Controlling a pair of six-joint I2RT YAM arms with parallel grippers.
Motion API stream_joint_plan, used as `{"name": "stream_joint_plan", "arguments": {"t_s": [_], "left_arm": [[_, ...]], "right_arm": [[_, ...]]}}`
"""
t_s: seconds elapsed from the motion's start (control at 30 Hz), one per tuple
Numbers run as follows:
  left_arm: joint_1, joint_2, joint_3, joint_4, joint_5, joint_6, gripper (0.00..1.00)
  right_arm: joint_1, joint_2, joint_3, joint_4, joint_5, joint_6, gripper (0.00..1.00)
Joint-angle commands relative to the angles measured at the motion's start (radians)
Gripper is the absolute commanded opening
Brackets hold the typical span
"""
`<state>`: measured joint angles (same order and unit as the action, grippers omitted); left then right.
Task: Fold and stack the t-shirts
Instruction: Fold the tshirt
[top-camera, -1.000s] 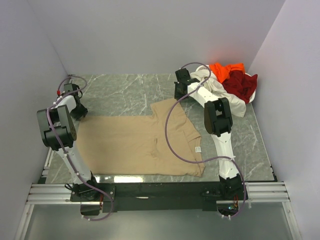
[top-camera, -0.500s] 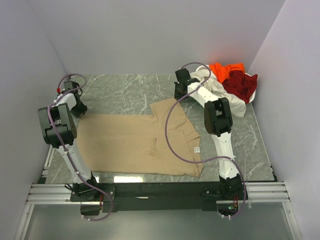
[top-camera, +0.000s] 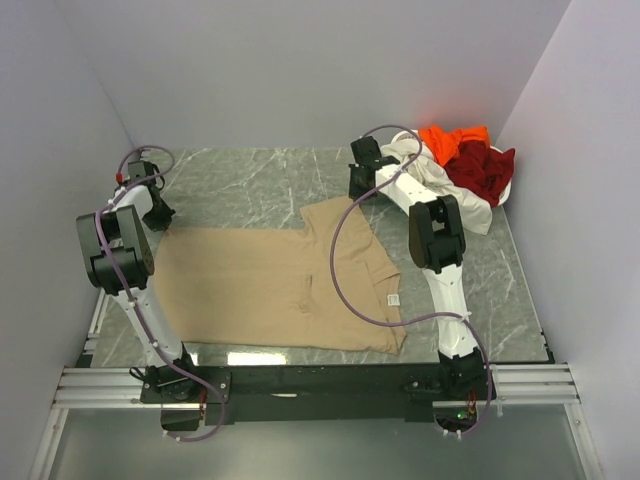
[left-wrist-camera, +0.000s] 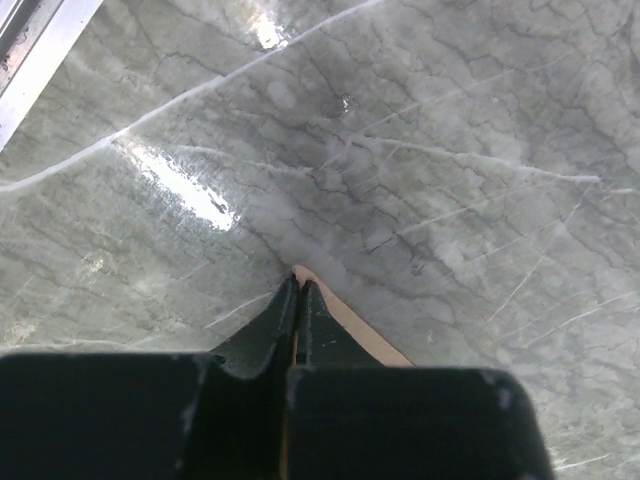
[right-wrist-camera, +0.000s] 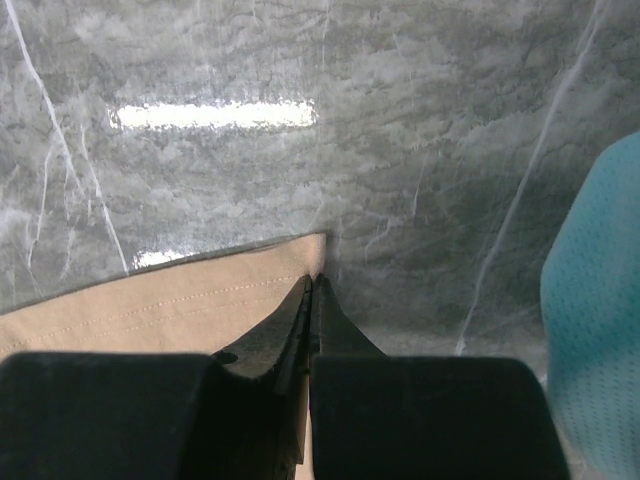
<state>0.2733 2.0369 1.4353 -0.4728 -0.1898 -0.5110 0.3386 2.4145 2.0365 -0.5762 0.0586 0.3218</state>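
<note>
The large tan t-shirt (top-camera: 270, 280) lies spread flat on the marble table (top-camera: 250, 175). My left gripper (top-camera: 160, 220) is shut on its far left corner, low at the table; in the left wrist view the closed fingertips (left-wrist-camera: 298, 283) pinch a strip of tan cloth (left-wrist-camera: 350, 325). My right gripper (top-camera: 356, 190) is shut on the shirt's far right corner; the right wrist view shows the tips (right-wrist-camera: 316, 280) on the stitched tan hem (right-wrist-camera: 180, 300). The cream-white (top-camera: 470, 208), orange (top-camera: 450, 140) and dark red (top-camera: 487, 170) shirts are piled at the back right. Teal cloth (right-wrist-camera: 595, 300) shows beside the right gripper.
White walls close in the table on the left, back and right. The shirt pile fills the back right corner, close to my right arm. A metal rail (left-wrist-camera: 40, 50) runs along the table's left edge. Bare marble lies behind the tan shirt.
My left gripper has shifted slightly toward the back with the shirt corner in it. The right arm has not visibly moved.
</note>
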Motion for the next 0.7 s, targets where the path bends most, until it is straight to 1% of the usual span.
{"name": "stream_joint_plan", "arguments": {"t_s": [0.0, 0.17, 0.4, 0.5, 0.53, 0.67], "left_arm": [[0.003, 0.037, 0.019, -0.009, 0.003, 0.040, 0.01], [0.003, 0.017, 0.004, -0.006, -0.011, 0.075, 0.01], [-0.009, -0.012, 0.004, -0.003, -0.003, 0.124, 0.01], [-0.020, -0.014, 0.033, -0.010, 0.003, 0.123, 0.01], [-0.023, -0.014, 0.042, -0.012, 0.007, 0.121, 0.01], [-0.040, -0.001, 0.128, -0.029, 0.039, 0.089, 0.01]], "right_arm": [[-0.013, -0.101, 0.031, -0.024, -0.016, 0.025, 0.00], [-0.023, -0.155, 0.028, -0.017, -0.039, 0.045, 0.00], [-0.036, -0.167, 0.106, -0.040, -0.055, 0.065, 0.00], [-0.047, -0.167, 0.139, -0.040, -0.055, 0.075, 0.00], [-0.050, -0.167, 0.148, -0.039, -0.077, 0.077, 0.00], [-0.069, -0.143, 0.215, -0.047, -0.078, 0.079, 0.00]]}}
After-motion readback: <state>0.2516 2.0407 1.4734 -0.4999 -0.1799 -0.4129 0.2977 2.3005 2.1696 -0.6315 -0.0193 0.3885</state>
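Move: Both hands already pinch the flat t-shirt's far edge just above the table: left at its left end, right at the folded peak near its right end. From the left hand the t-shirt's middle lies about 20 cm back and 32 cm right, its near left corner some 38 cm back and 4 cm right. From the right hand the middle lies roughly 30 cm back and 20 cm left, the white label about 35 cm back and 12 cm right, the laundry basket around 26 cm right, 5 cm ahead and 7 cm higher. Upward, gathering speed after a slow start, goes the right hand, raising its pinched peak of the t-shirt about 11 cm and ending a couple of centimetres farther forward, its wrist tilting around 10 degrees with the fingers swinging outward. The left keeps its pinch low on the far left corner, turning slightly clockwise and only starting to lift at the end. ##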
